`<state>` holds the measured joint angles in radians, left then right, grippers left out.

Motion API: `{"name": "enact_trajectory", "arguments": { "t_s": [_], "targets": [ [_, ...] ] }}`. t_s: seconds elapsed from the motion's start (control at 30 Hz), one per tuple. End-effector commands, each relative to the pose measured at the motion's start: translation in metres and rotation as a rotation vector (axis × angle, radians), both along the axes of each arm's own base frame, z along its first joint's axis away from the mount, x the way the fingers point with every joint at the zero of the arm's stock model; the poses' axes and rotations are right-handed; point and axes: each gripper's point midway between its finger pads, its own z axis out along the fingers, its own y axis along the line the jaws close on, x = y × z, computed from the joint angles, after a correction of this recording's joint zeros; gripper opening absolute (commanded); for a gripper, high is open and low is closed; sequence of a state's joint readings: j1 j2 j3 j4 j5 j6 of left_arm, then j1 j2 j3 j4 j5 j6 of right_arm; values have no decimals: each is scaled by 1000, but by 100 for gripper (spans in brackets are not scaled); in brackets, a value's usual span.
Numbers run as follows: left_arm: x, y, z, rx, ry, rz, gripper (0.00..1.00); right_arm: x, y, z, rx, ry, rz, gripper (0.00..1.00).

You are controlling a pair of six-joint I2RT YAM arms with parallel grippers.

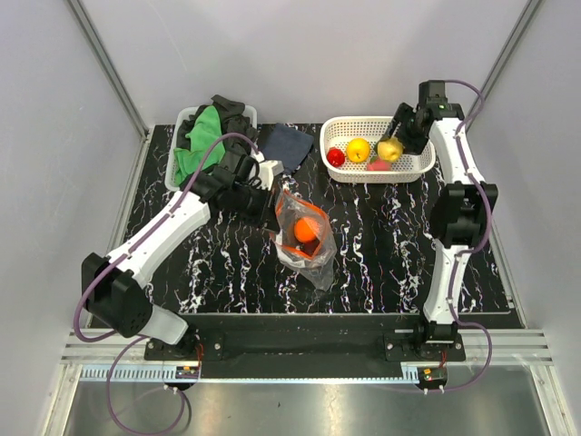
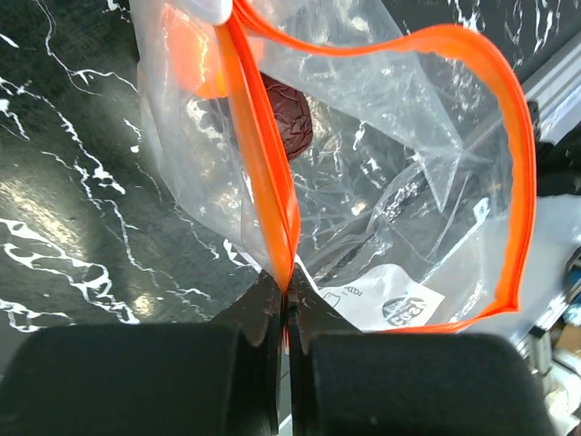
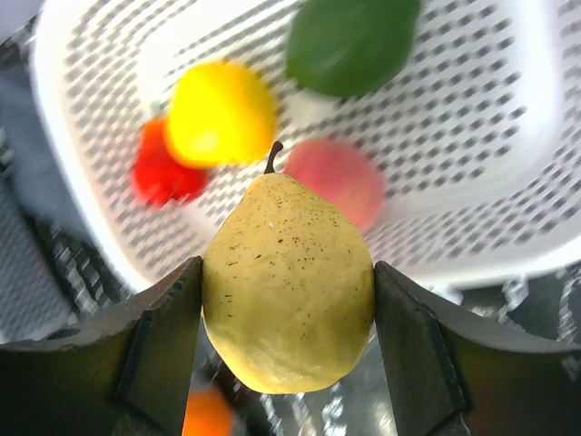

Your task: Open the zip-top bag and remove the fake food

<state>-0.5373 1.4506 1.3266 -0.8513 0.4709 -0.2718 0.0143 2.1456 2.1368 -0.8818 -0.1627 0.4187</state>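
The zip-top bag (image 1: 307,241) lies mid-table with its mouth open. My left gripper (image 1: 272,204) is shut on its red-orange zip strip (image 2: 263,154), pinched at the fingertips (image 2: 288,295). Inside the bag are an orange fruit (image 1: 306,230) and a dark brown piece (image 2: 289,118). My right gripper (image 1: 401,134) is shut on a yellow speckled pear (image 3: 289,282), held over the white basket (image 1: 363,121). In the basket (image 3: 454,136) lie red (image 3: 163,173), yellow (image 3: 222,113), pink (image 3: 336,182) and green (image 3: 349,41) fake food.
A second white basket (image 1: 172,168) at the back left holds green and black cloths. A dark blue cloth (image 1: 286,145) lies between the two baskets. The black marbled table (image 1: 390,254) ends at metal rails on the near side.
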Motion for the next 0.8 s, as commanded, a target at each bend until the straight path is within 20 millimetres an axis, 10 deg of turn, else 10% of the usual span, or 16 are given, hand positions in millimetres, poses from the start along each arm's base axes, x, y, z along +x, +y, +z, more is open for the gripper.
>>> {"name": "enact_trajectory", "arguments": {
  "t_s": [0.0,0.2,0.47,0.77],
  "targets": [
    [-5,3,7,-32,-53,-102,0,24,-41,2,-125,-9,-53,3],
    [-2,2,14,-58,-55,-104,0,41,-57,-23,-193,33,-53,22],
    [14,-4,23,-62,-46,-40,0,37,-60,-25,-176,53,-45,86],
    [30,-22,44,-132,17,46,0,-4,-48,4,-144,95,-7,100]
  ]
}}
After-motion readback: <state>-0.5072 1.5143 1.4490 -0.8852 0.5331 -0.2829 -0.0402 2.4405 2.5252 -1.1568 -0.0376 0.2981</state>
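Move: The right hand holds the yellow pear over the basket. Its drop spot, in the basket's right part, lies about 4 cm ahead, 6 cm right and 8 cm below. About as low are the peach, 4 cm ahead and 1 cm left, the avocado, 9 ahead and 2 right, and the yellow fruit, 8 ahead and 7 left. From the left hand, shut on the bag's rim, the drop spot is roughly 22 cm ahead and 39 cm right, 8 cm lower. Rightward, downward and forward, about 5 cm each way, the right hand carries the pear on into the free end of the basket, pauses there, spreads its fingers to let go, then draws back some 3 cm. The left hand keeps its pinch on the bag's rim, nearly still at first, then lifts the rim a little, upward and forward. ##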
